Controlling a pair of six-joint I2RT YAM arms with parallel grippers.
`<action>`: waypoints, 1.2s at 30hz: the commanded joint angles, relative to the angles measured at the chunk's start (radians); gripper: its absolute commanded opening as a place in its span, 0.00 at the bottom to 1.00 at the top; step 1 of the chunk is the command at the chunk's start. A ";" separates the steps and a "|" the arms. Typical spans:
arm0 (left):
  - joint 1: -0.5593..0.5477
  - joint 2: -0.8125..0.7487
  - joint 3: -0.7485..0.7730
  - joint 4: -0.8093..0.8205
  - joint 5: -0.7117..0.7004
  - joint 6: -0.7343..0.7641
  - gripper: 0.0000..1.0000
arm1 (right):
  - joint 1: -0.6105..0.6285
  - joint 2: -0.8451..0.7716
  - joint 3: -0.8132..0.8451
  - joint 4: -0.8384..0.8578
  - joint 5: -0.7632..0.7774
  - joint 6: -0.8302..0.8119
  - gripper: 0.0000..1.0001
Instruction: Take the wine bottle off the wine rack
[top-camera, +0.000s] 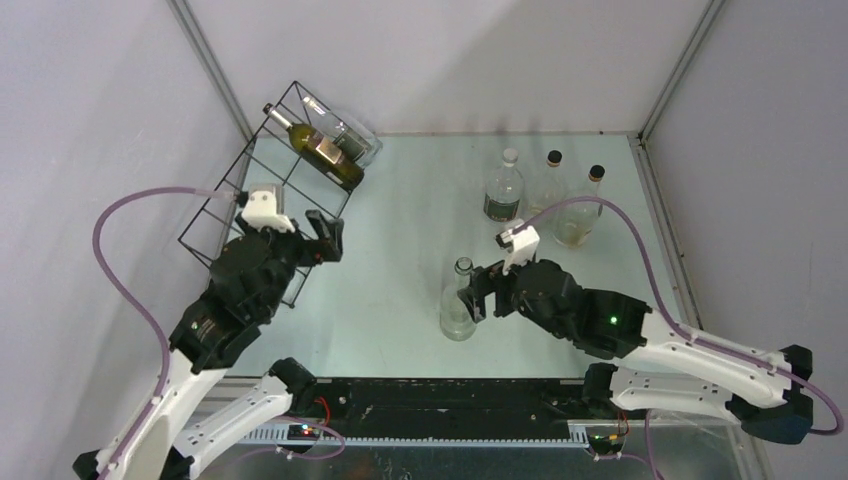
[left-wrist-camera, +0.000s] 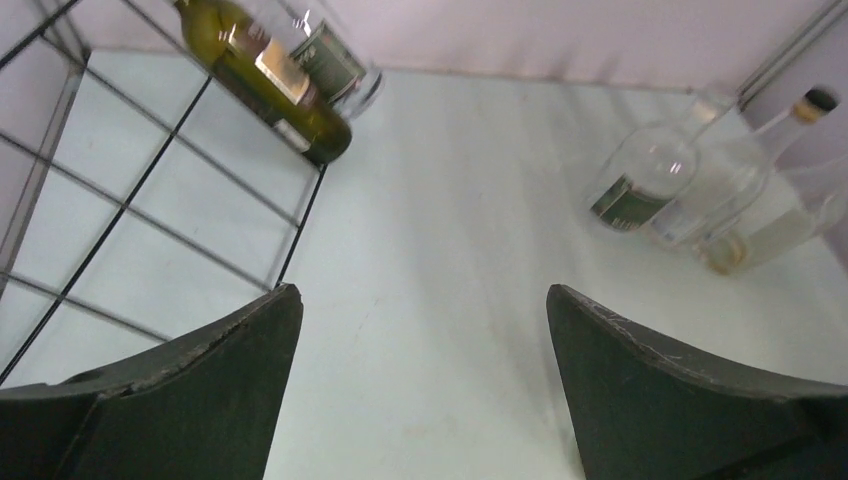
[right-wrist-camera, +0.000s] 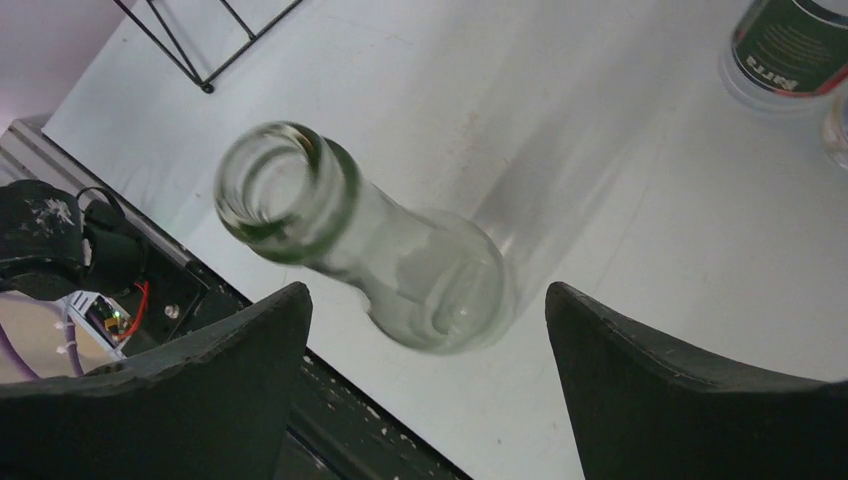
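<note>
The black wire wine rack (top-camera: 228, 186) leans at the back left corner; its grid also fills the left of the left wrist view (left-wrist-camera: 130, 195). A green wine bottle (top-camera: 320, 148) (left-wrist-camera: 265, 75) with a gold label lies on the rack's upper end, beside a clear bottle (top-camera: 350, 135) (left-wrist-camera: 335, 62) with a dark label. My left gripper (top-camera: 325, 235) (left-wrist-camera: 422, 292) hangs open over the rack's right edge, short of the wine bottle, nothing between its fingers. My right gripper (top-camera: 478, 292) (right-wrist-camera: 428, 290) is open just right of an upright empty clear bottle (top-camera: 458, 300) (right-wrist-camera: 400, 265), its fingers apart from the glass.
Three more bottles stand at the back right: a clear one with a dark label (top-camera: 503, 187) (left-wrist-camera: 640, 180) and two capped ones (top-camera: 548, 178) (top-camera: 582, 208). Grey walls close in at the left, back and right. A black rail (top-camera: 450, 400) runs along the near table edge.
</note>
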 joint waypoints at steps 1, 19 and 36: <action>0.011 -0.078 -0.056 -0.160 -0.001 0.005 1.00 | 0.015 0.044 0.045 0.179 0.008 -0.042 0.89; 0.011 -0.338 -0.244 -0.218 -0.053 0.025 1.00 | 0.020 0.165 0.045 0.263 0.089 -0.024 0.77; 0.011 -0.331 -0.265 -0.209 -0.045 0.043 0.99 | 0.022 0.231 0.045 0.264 0.185 -0.017 0.57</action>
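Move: The clear bottle standing open in mid-table is the right gripper's target: its middle lies about 4 cm ahead, 5 cm to the left and some 10 cm below, with the neck near finger height. At about bottle-middle height, the green-label bottle stands roughly 28 cm ahead and 6 cm right of the right gripper, and the nearer black-capped bottle about 26 cm ahead and 14 cm right. From the left gripper, the clear bottle's middle is some 25 cm right, 3 cm back and 20 cm lower. Slide the right gripper about 5 cm left and some 3 cm forward so its open fingers straddle the clear bottle's neck. Sink slightly near the end while closing the fingers partway, to around two-thirds of full opening. Meanwhile lower the left gripper about 10 cm, easing it back and left with its fingers wide open, then hold it there. ##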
